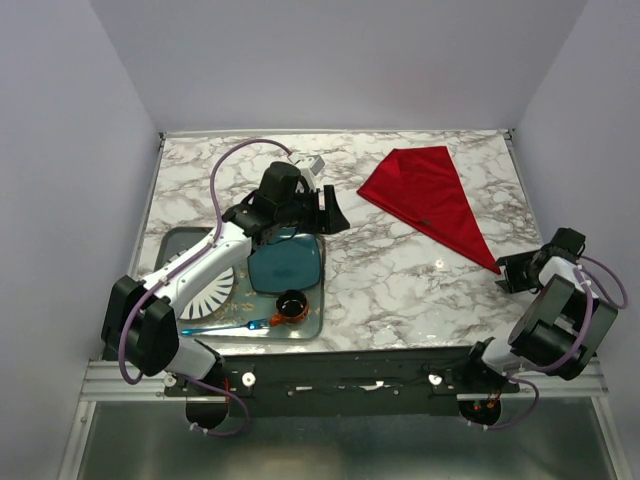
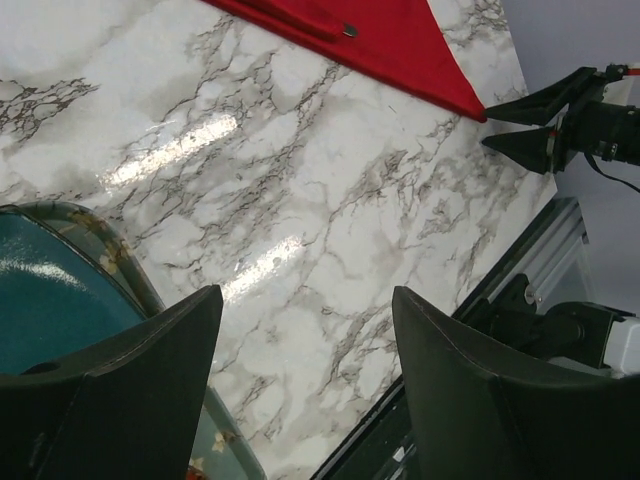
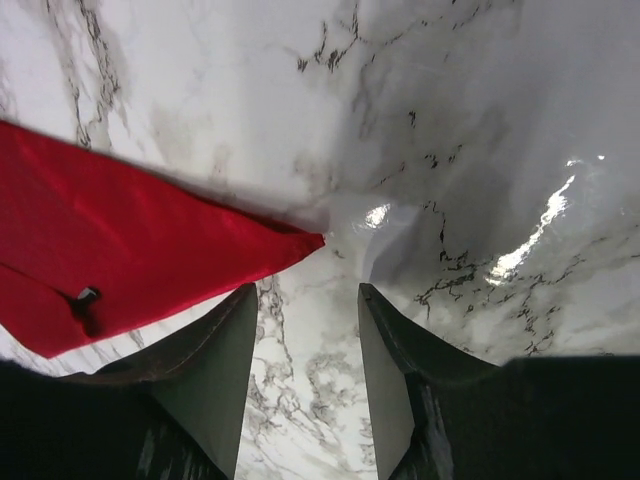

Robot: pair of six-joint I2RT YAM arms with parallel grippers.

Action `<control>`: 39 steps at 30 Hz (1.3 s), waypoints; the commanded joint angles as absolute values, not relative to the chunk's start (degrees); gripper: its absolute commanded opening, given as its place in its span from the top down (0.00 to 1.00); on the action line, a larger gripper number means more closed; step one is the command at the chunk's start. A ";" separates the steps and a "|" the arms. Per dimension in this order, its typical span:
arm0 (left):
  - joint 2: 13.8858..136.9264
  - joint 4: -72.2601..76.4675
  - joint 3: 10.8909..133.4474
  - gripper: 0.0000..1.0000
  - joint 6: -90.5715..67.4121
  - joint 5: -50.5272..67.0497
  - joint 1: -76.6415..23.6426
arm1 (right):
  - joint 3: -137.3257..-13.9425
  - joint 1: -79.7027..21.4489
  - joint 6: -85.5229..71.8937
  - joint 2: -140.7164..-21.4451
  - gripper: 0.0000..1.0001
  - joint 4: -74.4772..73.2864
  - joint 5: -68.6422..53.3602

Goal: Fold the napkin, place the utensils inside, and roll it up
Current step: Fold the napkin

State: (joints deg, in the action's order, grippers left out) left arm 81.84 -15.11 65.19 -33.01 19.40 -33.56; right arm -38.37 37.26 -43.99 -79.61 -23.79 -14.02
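The red napkin (image 1: 430, 195) lies folded into a long triangle at the back right of the marble table, its narrow tip pointing to the near right. My right gripper (image 1: 503, 272) is low at that tip, open, with only bare marble between its fingers. In the right wrist view the napkin's tip (image 3: 120, 250) ends just ahead of the right gripper (image 3: 306, 290). My left gripper (image 1: 335, 210) hangs open and empty above the tray's far right corner; the left wrist view shows the left gripper (image 2: 305, 295) over marble, with the napkin (image 2: 370, 35) far ahead. A blue utensil is in the tray.
A glass tray (image 1: 180, 240) at the near left holds a teal square plate (image 1: 290, 265), a white ribbed plate (image 1: 215, 290), a dark cup (image 1: 291, 305) and a blue plastic utensil (image 1: 225, 327). The table's right edge runs just beside the right gripper.
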 commanded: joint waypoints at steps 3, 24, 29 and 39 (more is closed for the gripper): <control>82.97 -13.71 65.83 0.23 -33.22 22.76 -33.31 | -38.15 37.71 -47.46 -80.51 0.47 -19.69 -8.70; 83.06 -13.54 65.21 0.26 -34.01 22.33 -30.15 | -37.26 37.71 -48.25 -83.76 0.67 -15.82 -7.91; 83.06 -13.27 64.95 0.26 -34.28 22.33 -30.15 | -37.53 37.62 -45.36 -82.36 0.83 -15.03 -9.76; 83.41 -11.87 64.34 0.26 -34.98 23.11 -30.15 | -44.90 30.35 -30.78 -76.64 0.98 -13.80 -12.92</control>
State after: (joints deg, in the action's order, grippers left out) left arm 82.96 -13.93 65.08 -34.22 21.52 -30.39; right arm -38.74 36.07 -38.74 -79.61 -16.03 -11.00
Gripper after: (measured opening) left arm 0.743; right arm 0.058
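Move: Almost under the half-open right hand lies the napkin's near-right corner, about 2 cm ahead, 2 cm to its right and 1 cm below. The dark utensil end peeking from the fold is roughly 17 cm ahead and 19 cm left of that hand; the napkin's far-right corner is some 45 cm ahead and 10 cm left. From the left hand, the near-right corner lies about 50 cm right, roughly level with it fore and aft, 20 cm lower. Easing right and a little forward while sinking about 1 cm, the right hand brings its half-open, downward-pointing fingers around the napkin's near-right corner, some 2.5 cm across in all. The fingers then close nearly shut and pinch the tip, and the hand starts upward by about 2 cm, the wrist tilting slightly. ##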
